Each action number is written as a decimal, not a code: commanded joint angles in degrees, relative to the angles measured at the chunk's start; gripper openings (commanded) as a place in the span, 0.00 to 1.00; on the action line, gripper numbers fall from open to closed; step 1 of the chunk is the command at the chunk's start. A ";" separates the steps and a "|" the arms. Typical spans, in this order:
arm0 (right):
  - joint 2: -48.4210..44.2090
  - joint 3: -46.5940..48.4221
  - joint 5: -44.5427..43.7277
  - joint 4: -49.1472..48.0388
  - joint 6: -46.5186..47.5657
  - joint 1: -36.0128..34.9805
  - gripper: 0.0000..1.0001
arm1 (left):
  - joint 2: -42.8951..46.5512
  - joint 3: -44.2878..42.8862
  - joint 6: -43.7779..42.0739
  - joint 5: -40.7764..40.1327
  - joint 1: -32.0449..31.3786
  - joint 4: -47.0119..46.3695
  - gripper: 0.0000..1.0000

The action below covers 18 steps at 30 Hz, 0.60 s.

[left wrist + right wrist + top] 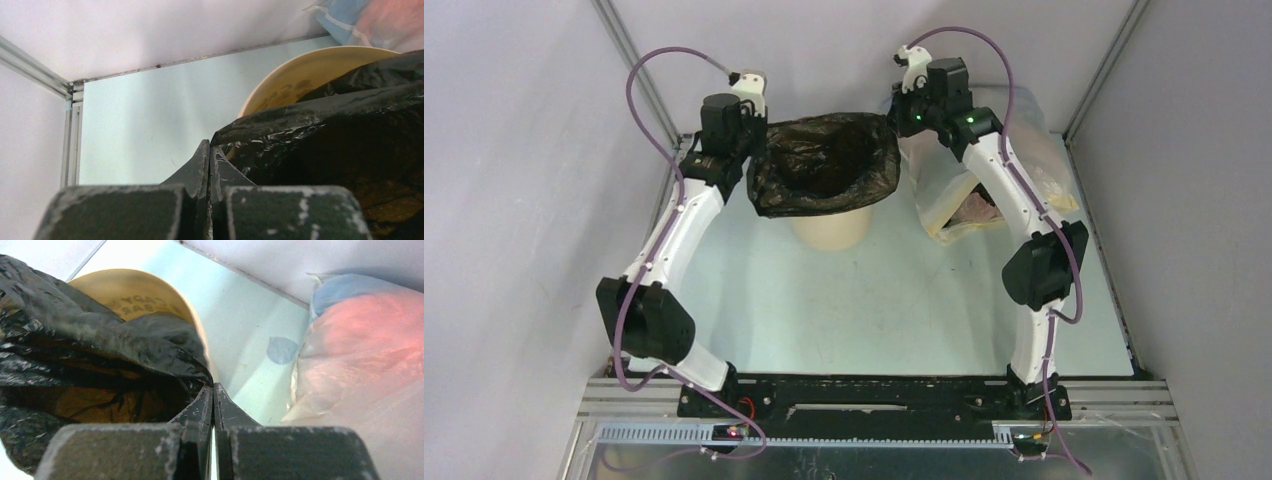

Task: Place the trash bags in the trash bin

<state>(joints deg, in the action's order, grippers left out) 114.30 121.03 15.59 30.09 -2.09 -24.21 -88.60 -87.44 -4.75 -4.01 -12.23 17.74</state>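
Observation:
The glossy black trash bag [824, 165] hangs stretched wide open over the round tan trash bin [832, 230], its mouth spread between both arms. My left gripper [759, 150] is shut on the bag's left rim. In the left wrist view the jaws of the left gripper [209, 145] are pressed together where the bag's [340, 150] edge begins, with the bin [290, 82] behind. My right gripper [896, 130] is shut on the right rim. In the right wrist view the bag [75, 340] runs into the tips of the right gripper [213, 386], beside the bin [135, 292].
A large translucent whitish bag [969, 215] with pinkish contents lies right of the bin, under the right arm, and fills the right of the right wrist view [370, 355]. Enclosure walls and metal frame rails [70, 125] stand close behind and left.

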 commanded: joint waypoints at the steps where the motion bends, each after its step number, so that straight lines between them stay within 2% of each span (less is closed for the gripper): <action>1: 1.87 3.34 2.16 -2.74 -4.29 1.53 0.00 | -1.40 -2.28 2.53 0.00 2.28 -0.33 0.00; 18: 10.15 10.10 6.66 -5.45 -10.36 4.93 0.00 | -9.50 -7.19 4.00 5.63 4.40 -4.27 0.03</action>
<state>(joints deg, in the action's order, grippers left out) 123.15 127.26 20.12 28.03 -10.83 -19.88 -96.75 -90.52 -1.72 -0.95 -8.54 16.97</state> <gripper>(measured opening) 0.007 0.023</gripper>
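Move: Each hand holds an upper corner of the black bag, with the trash bin's mouth between them: about 13 cm right, 5 cm back and 7 cm below the left hand, and some 15 cm left, 8 cm back and 7 cm below the right. The black bag's open mouth centres about 13 cm right, 8 cm back and 4 cm below the left hand. The filled clear bag lies roughly 22 cm right, 5 cm ahead and 25 cm below the right hand. Both hands keep the black bag's corners pinched in shut fingers and carry them down and forward towards the bin's far side: the left sinks about 4 cm, edging left first and then going mainly forward, while the right goes mostly forward, some 4–5 cm, sinking 3 cm and drifting slightly right. The hands end a little farther apart, drawing the bag's far edge between them, as the right wrist rolls and tips down by 5 to 10 degrees and the left tips down slightly. ##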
